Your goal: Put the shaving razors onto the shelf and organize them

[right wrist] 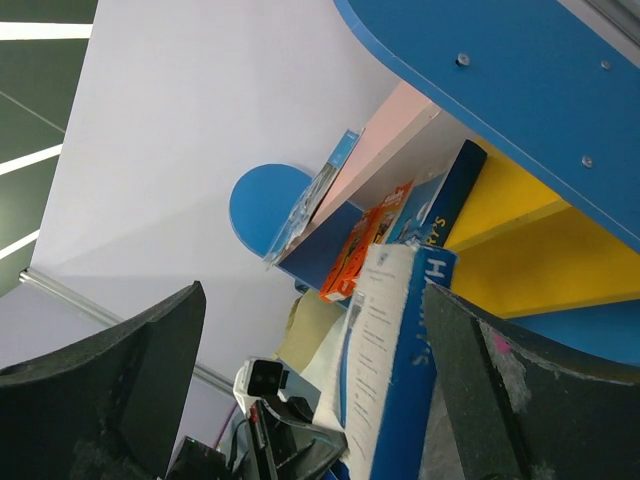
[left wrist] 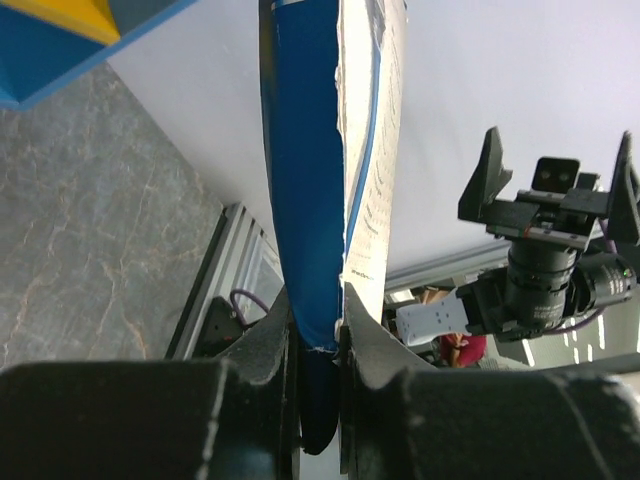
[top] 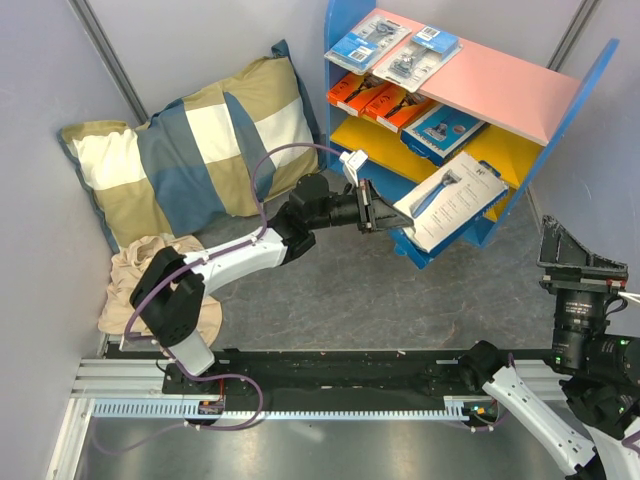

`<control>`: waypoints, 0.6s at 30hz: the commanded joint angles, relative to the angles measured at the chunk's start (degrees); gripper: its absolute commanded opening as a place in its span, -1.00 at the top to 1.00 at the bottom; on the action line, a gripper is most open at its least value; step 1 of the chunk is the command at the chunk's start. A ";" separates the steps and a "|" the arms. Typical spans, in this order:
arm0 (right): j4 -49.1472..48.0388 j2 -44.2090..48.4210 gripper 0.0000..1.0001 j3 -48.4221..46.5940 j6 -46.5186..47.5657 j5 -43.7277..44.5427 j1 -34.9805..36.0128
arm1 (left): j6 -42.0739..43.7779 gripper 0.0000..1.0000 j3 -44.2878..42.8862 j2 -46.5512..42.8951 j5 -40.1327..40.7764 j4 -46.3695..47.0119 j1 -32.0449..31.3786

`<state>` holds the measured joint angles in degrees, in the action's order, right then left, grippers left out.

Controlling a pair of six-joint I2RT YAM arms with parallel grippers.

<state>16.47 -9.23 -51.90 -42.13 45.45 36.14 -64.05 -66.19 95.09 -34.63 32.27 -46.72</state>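
Note:
My left gripper is shut on the edge of a white and blue razor box, holding it tilted at the front of the shelf's yellow middle board. The left wrist view shows its jaws pinching the box edge-on. Two blister packs lie on the pink top board. Below them are orange boxes and a blue box. My right gripper stands open and empty at the far right, apart from the shelf. Between its fingers I see the held box at a distance.
A plaid pillow leans in the back-left corner, with a beige cloth crumpled in front of it. Grey walls close in on three sides. The mounting rail runs along the near edge.

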 commanded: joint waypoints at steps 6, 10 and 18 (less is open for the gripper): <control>1.20 1.94 -0.96 -2.15 1.52 2.18 0.16 | 3.50 0.96 -12.55 4.65 4.75 -3.87 0.14; 2.16 2.38 -0.96 -2.77 1.96 2.71 0.16 | 3.67 0.96 -17.81 7.73 5.98 -7.22 -0.04; 3.74 3.34 -0.96 -4.17 2.67 3.77 0.16 | 3.75 0.96 -29.24 14.94 7.12 -11.43 -1.09</control>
<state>19.05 -6.68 -54.15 -40.80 47.81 36.14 -62.70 -87.46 107.72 -28.99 20.99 -46.85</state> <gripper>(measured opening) 0.982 0.183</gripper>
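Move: The left hand grips the white-faced razor box by its left end. The free stretch of the upper yellow shelf lies about 15 cm ahead of this hand and 17 cm to its right, roughly level with it. Next to that space, the blue razor box is some 20 cm ahead and 7 cm right of the hand; the orange packs are around 26 cm ahead and 4 cm left. From the empty right hand, the space is about 23 cm ahead, 7 cm left and 13 cm lower. Forward and to the right, the left hand carries the held razor box about 8 cm towards the free space beside the blue razor box, rising some 3 cm first and then sinking about half of that again. It turns slightly counter-clockwise, its fingers keeping their pinch. The right hand, empty and wide open, draws back and right about 3 cm, away from the shelf. ##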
